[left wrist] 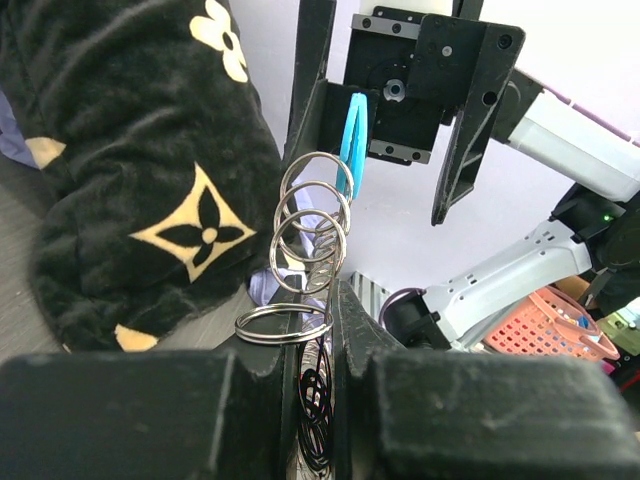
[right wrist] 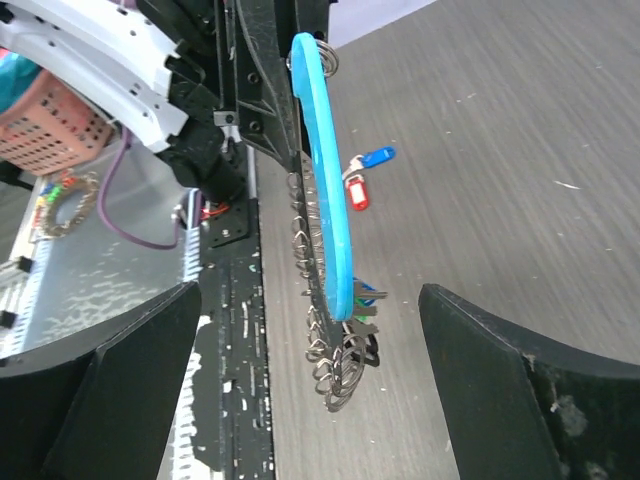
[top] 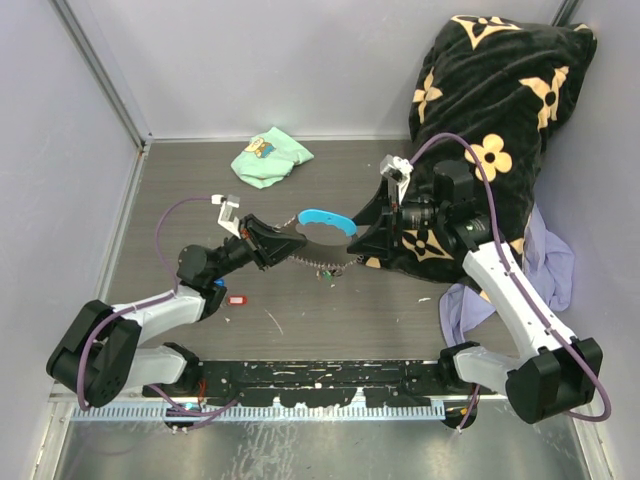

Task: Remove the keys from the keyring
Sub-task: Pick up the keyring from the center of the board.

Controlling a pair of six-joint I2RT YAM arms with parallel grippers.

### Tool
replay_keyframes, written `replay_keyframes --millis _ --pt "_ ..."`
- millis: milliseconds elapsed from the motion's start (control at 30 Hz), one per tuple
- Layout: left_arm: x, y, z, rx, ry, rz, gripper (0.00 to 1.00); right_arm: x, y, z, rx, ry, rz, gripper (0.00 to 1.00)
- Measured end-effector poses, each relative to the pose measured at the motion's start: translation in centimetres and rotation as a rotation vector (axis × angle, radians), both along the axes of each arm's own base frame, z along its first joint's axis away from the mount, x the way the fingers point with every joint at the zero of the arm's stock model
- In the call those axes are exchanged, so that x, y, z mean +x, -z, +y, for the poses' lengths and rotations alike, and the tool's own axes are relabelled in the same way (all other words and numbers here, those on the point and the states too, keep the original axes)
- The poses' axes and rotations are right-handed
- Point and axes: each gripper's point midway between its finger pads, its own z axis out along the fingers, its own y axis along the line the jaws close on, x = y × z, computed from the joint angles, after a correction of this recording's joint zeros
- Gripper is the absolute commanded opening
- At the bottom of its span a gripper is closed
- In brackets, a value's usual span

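My left gripper is shut on the keyring, a stiff dark plate edged with silvery rings, held above the table toward the right arm. In the left wrist view the rings rise from between my fingertips. The sky-blue handle is fixed to the plate's far side. My right gripper stands open with the handle and plate end between its jaws, touching neither. Keys with green and blue tags dangle behind the handle's tip. A red-tagged key and a blue-tagged key lie loose on the table.
A black flowered blanket fills the back right corner, over a lavender cloth. A mint-green cloth lies at the back centre. Grey walls close the table on three sides; a black rail runs along the near edge.
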Motion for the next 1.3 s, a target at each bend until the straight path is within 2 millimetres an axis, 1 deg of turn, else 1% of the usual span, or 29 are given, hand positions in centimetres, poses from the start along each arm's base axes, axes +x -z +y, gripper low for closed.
replay_keyframes --millis 100,233,333,433,833,1000,1033,1167,1200,1233,1267,1300 --pt "-0.2 0.0 -0.1 0.000 0.009 0.003 0.00 -0.2 -0.1 0.4 0.035 -0.034 0.039 0.93" --pt "-0.4 -0.1 -0.3 -0.003 0.020 0.007 0.00 -0.5 -0.3 0.9 0.056 -0.064 0.057 0.91" --pt "-0.5 -0.4 -0.5 -0.009 0.028 0.005 0.00 -1.0 -0.4 1.3 0.063 -0.090 0.060 0.90" --pt "-0.7 -0.6 -0.7 -0.013 0.036 0.002 0.00 -1.4 -0.5 1.7 0.069 -0.109 0.062 0.84" --pt "-1.0 -0.4 -1.1 -0.011 0.050 0.007 0.00 -1.7 -0.5 2.2 0.079 -0.124 0.094 0.50" --pt "-1.0 -0.4 -1.1 -0.010 0.051 0.007 0.00 -1.8 -0.6 2.3 0.081 -0.127 0.099 0.38" --pt "-1.1 -0.4 -1.1 -0.010 0.052 0.007 0.00 -1.8 -0.6 2.3 0.082 -0.128 0.100 0.34" --pt "-1.2 -0.6 -1.1 -0.015 0.058 -0.003 0.00 -1.7 -0.6 2.5 0.083 -0.128 0.101 0.04" --pt "-1.3 -0.7 -1.1 -0.016 0.061 -0.007 0.00 -1.6 -0.5 2.5 0.083 -0.129 0.104 0.01" --pt "-1.4 -0.7 -1.2 -0.017 0.064 -0.007 0.00 -1.6 -0.4 2.5 0.083 -0.129 0.105 0.01" --pt "-1.3 -0.7 -1.2 -0.017 0.064 -0.006 0.04 -1.5 -0.5 2.5 0.084 -0.129 0.102 0.01" --pt "-1.3 -0.7 -1.2 -0.017 0.064 -0.004 0.11 -1.5 -0.5 2.5 0.084 -0.129 0.102 0.01"
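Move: The keyring is already held in the air by the shut left fingers, with its blue edge centred about 5 cm right, 3 cm ahead and 1 cm above that hand. From the open right hand, the blue edge's middle lies some 5 cm left, 3 cm ahead and 1 cm above; the hanging keys are about 5 cm left, 4 cm back and 6 cm below. The right hand eases about 3 cm left and back and pinches the blue edge; the left keeps its hold. ##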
